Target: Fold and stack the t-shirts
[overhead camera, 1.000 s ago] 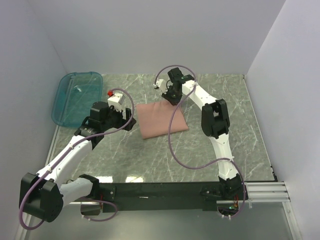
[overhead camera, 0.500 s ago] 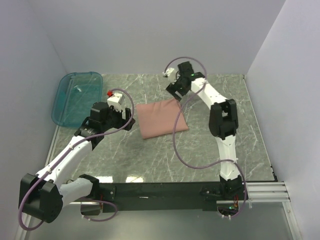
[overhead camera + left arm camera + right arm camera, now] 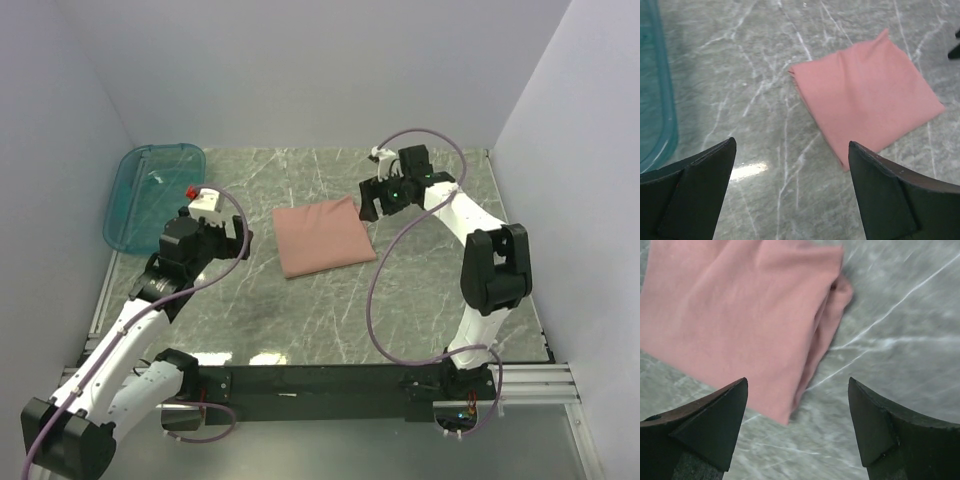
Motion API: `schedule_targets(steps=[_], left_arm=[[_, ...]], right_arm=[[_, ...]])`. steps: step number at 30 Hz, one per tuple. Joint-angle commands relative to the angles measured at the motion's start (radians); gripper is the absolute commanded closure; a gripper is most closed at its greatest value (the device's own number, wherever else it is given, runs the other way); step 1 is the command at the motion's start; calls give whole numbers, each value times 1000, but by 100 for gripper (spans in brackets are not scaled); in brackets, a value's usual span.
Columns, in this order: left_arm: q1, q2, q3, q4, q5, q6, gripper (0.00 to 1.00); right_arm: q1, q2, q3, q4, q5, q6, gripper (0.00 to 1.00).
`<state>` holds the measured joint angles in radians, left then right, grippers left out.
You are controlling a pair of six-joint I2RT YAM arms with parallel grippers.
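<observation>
The salmon-pink t-shirt (image 3: 322, 236) lies folded into a flat square on the marble table, with no print showing. It fills the upper right of the left wrist view (image 3: 867, 95) and the upper left of the right wrist view (image 3: 740, 315). My left gripper (image 3: 236, 238) is open, to the left of the shirt and clear of it, with bare table between its fingers (image 3: 700, 195). To the right of the shirt's far right corner, my right gripper (image 3: 372, 205) is open too, off the cloth; the folded edge lies between its fingers (image 3: 715, 425).
A teal translucent bin (image 3: 150, 193) sits at the back left of the table, and its rim (image 3: 657, 100) shows at the left of the left wrist view. Pale walls close in the back and both sides. A purple cable loops off each arm.
My right gripper has opened, let go of the shirt's far corner and drawn back to the right. My left arm has pulled back to the left, away from the shirt. The shirt lies still.
</observation>
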<state>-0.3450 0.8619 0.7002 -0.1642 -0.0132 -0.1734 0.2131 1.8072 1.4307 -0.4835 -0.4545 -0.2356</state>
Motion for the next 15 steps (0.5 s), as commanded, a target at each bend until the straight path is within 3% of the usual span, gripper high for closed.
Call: schedule_targets(steps=[1, 6, 15], left_arm=[[-5, -44, -18, -14, -94, 2, 1], [-6, -60, -21, -18, -107, 8, 1], [-6, -26, -7, -29, -71, 18, 1]], right_arm=[[8, 12, -35, 100, 31, 159, 13], [8, 119, 37, 60, 117, 232, 12], [17, 257, 93, 14, 30, 289, 14]])
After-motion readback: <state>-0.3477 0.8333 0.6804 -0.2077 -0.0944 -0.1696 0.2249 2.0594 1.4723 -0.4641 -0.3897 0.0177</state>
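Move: The folded t-shirt's right edge is almost straight below my right hand, about 12 cm down, 2 cm left and 1 cm back. Its far right corner is some 8 cm ahead and 5 cm left of that hand, its near right corner about 9 cm back and level sideways, and the shirt's middle roughly 12 cm left and 5 cm back. From my left hand, the right edge lies about 12 cm ahead, 29 cm right and 20 cm below. I drop my right hand nearly straight down, about 9.5 cm, onto the t-shirt's right edge, fingers staying wide open. On the way I tip the fingers down more steeply and turn the wrist clockwise, some 20 degrees in all, so that they come to either side of the edge; whether they touch yet can't be seen. ##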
